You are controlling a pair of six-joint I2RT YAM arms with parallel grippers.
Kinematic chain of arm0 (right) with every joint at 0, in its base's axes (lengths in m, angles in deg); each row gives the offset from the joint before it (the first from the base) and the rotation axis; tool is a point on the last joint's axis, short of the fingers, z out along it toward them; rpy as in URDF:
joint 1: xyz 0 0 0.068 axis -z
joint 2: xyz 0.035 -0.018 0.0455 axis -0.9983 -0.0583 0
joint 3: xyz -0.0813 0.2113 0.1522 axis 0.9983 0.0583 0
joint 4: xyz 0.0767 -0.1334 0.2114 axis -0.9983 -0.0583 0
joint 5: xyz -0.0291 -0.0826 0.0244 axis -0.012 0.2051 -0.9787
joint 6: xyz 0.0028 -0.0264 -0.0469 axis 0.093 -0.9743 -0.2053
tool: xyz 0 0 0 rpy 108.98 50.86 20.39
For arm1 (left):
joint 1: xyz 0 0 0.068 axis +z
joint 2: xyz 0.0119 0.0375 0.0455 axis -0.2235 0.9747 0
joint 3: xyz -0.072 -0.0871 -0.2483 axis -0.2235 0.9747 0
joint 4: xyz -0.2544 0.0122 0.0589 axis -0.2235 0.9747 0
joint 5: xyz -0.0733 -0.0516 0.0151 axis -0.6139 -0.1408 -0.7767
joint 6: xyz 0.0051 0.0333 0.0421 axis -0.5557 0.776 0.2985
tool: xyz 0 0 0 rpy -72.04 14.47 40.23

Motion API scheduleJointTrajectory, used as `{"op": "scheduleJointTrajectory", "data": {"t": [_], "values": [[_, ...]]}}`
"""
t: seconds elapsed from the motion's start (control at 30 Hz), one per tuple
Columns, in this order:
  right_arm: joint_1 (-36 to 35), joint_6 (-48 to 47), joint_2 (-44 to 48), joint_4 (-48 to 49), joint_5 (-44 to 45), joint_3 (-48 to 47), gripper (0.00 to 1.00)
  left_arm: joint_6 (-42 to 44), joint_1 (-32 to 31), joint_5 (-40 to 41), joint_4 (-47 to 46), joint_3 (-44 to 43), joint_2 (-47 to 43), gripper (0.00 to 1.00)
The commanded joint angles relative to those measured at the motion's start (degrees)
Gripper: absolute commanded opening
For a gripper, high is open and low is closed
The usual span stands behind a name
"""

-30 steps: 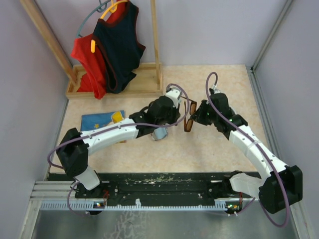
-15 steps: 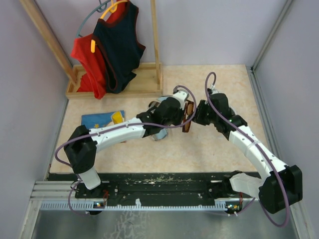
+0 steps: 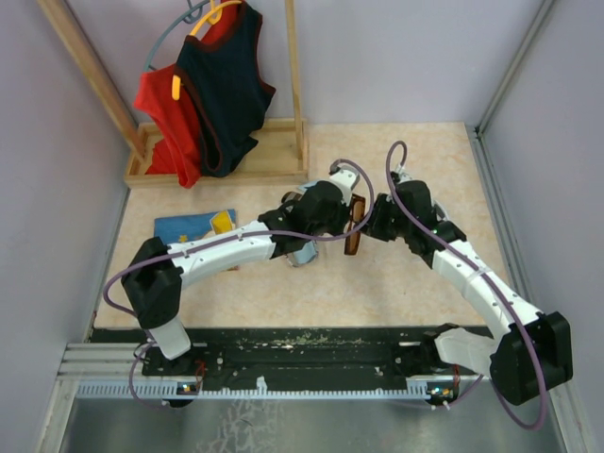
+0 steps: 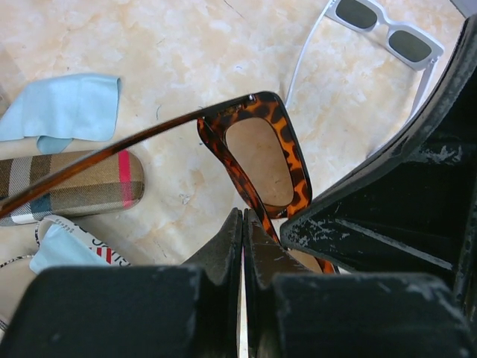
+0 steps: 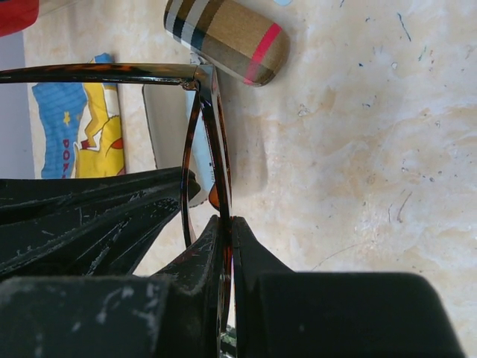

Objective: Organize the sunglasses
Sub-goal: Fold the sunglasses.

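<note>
The brown tortoiseshell sunglasses [image 3: 355, 229] hang edge-up above the table between both arms. My right gripper [image 5: 226, 224] is shut on the frame, which runs up between its fingers. My left gripper [image 4: 245, 220] is shut, its tips near the frame's middle beside the amber lens [image 4: 261, 160]. A thin reddish sliver shows between its fingers. One arm of the sunglasses [image 4: 97, 160] sticks out open to the side. The white-framed sunglasses [image 4: 384, 31] lie on the table beyond, apart from both grippers.
A plaid case [image 4: 74, 186] and a light-blue cloth [image 4: 67, 104] lie below the left gripper, next to a print case [image 4: 89, 240]. A blue and yellow item [image 3: 193, 226] lies at left. A wooden rack [image 3: 226, 160] with red and navy tops stands at the back.
My left gripper has shifted slightly right, closing in on the brown sunglasses and the right gripper. The right gripper shifted slightly left with the frame. Both stayed shut.
</note>
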Motion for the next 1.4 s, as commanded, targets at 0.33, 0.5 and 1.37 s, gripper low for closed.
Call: {"op": "scheduleJointTrajectory", "data": {"t": [0.33, 0.5, 1.37], "values": [[-0.31, -14.68, 4.15, -1.42, 12.5, 0.32, 0.0, 4.36, 1.77, 7.49, -0.6, 7.88, -19.72, 0.0], [-4.27, -19.33, 7.81, 0.97, 13.6, 1.91, 0.0, 2.8, 5.45, 8.43, 4.35, 2.66, -20.85, 0.0], [-16.43, -22.32, 5.81, 9.75, 17.74, -3.13, 0.0, -4.53, 3.1, 7.45, 10.08, -0.73, -10.73, 0.0]]}}
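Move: The tortoiseshell sunglasses are held in the right fingers by the front, their middle about 1 cm left of the right hand point and roughly 2 cm back and 2 cm to the right of the left one. Their far temple still sticks out to the left. Below lie the open case, some 10 cm left of the left hand and 6 cm ahead, and the checkered case, about 8 cm left and 13 cm ahead. The sunglasses' already folded near temple is left by the left fingertips as that hand backs off left and up with its fingers shut, some 11 cm over and 14 cm high, then sinks about 7 cm and eases a little right. The right hand keeps its grip on the front, dips right about 4 cm, then swings back left and up, rolling left side down and tipping the fingers up. ##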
